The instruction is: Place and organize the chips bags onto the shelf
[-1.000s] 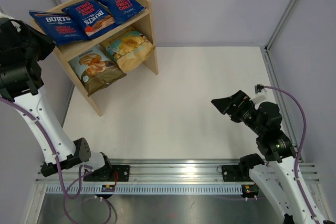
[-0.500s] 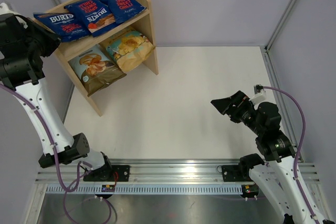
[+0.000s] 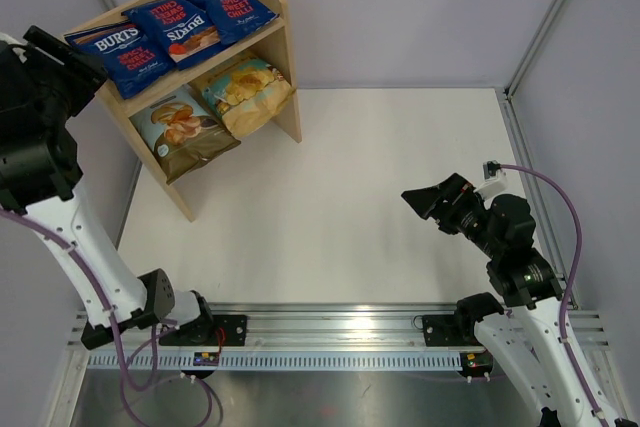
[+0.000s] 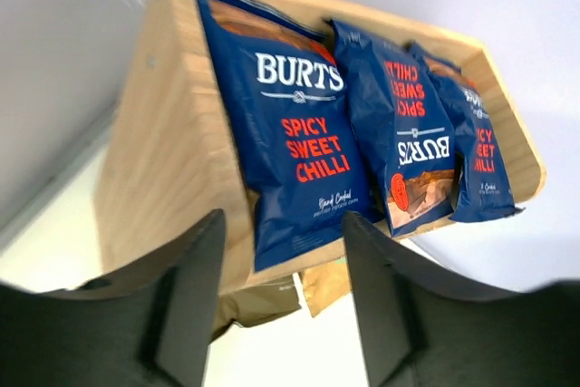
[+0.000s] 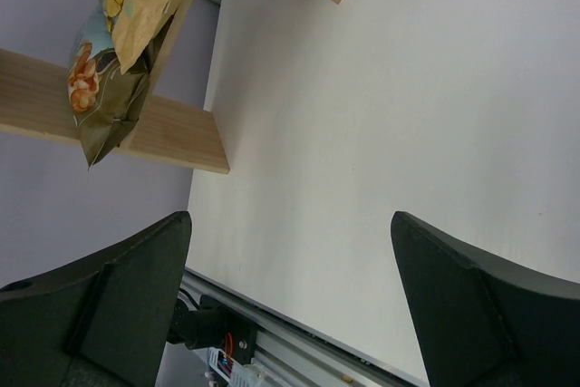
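Note:
The light wood shelf (image 3: 285,57) stands at the far left. Three dark blue Burts bags lie side by side on its top tier: left (image 3: 120,52), middle (image 3: 172,25), right (image 3: 228,2). The pale blue-olive Cassava bag (image 3: 185,132) and the tan-yellow bag (image 3: 245,92) lie on the lower tier. My left gripper (image 3: 85,65) is open and empty, just off the shelf's left end, a short way from the left Burts bag (image 4: 290,133). My right gripper (image 3: 415,197) is open and empty over the table at the right, far from the shelf.
In the left wrist view the shelf's side panel (image 4: 163,151) is close in front of my left gripper (image 4: 281,296). The right wrist view shows the shelf's side panel (image 5: 172,138) and the white table (image 5: 408,88). Grey walls enclose the table; a metal rail (image 3: 330,322) runs along the near edge.
The left Burts bag has slid right, fully onto the top tier. My left gripper has drawn back from it and stands open. The right arm has not moved.

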Controlling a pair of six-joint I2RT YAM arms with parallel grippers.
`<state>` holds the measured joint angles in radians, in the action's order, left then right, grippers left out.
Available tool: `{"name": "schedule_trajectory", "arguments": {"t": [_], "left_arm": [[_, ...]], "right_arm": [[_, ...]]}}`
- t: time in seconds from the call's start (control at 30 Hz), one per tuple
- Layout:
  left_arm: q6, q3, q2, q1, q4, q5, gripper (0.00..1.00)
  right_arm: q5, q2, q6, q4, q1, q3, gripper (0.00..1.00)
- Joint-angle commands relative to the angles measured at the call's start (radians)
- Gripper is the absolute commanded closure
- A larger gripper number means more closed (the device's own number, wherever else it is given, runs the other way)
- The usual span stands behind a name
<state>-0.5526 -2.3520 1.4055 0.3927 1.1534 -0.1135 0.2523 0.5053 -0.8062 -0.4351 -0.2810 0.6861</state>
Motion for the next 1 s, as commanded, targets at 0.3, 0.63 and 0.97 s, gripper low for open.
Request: {"name": "schedule_trajectory", "arguments": {"t": [0.3,0.63,0.97], "left_arm": [[0.134,0.438,-0.417,0.006,-0.138,-0.075,0.01],[0.236,1.126,-0.891,-0.067,-0.327,-0.187,0.01],[0.344,1.356,-1.094,-0.373,-0.285,0.025,0.01]], "right_arm": [[-0.169,0.042,0.316,-0.151,0.000,0.199,0.01],[-0.277,0.024,0.486,-0.381,0.002,0.397,0.01],[-0.392,0.036,0.593,-0.573,0.000,0.536,0.01]]}}
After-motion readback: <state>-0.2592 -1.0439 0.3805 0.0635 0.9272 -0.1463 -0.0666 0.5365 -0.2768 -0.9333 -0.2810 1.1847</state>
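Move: The leftmost blue Burts bag, already lying free on the top shelf, is about 8 cm ahead of the left hand, 5 cm to its right and 8 cm below. From that same hand the middle Burts bag is some 13 cm ahead and 14 cm right, and the cassava chips bag on the lower shelf roughly 6 cm ahead, 10 cm right and 25 cm down. The leftmost Burts bag lies about 17 cm ahead of the right hand, 50 cm left and 18 cm above. The empty left hand draws back from the leftmost Burts bag while its fingers, about half open, spread wide; it rises some 3 cm at first, then sinks steeply in front of the shelf and swings right, ending about 14 cm farther back and over 20 cm lower, turned some 25 degrees clockwise. The right hand, fingers still wide open and empty, goes right and up by about 8 cm each and a little back over the bare table, rolling some 30 degrees so that its left side drops. ##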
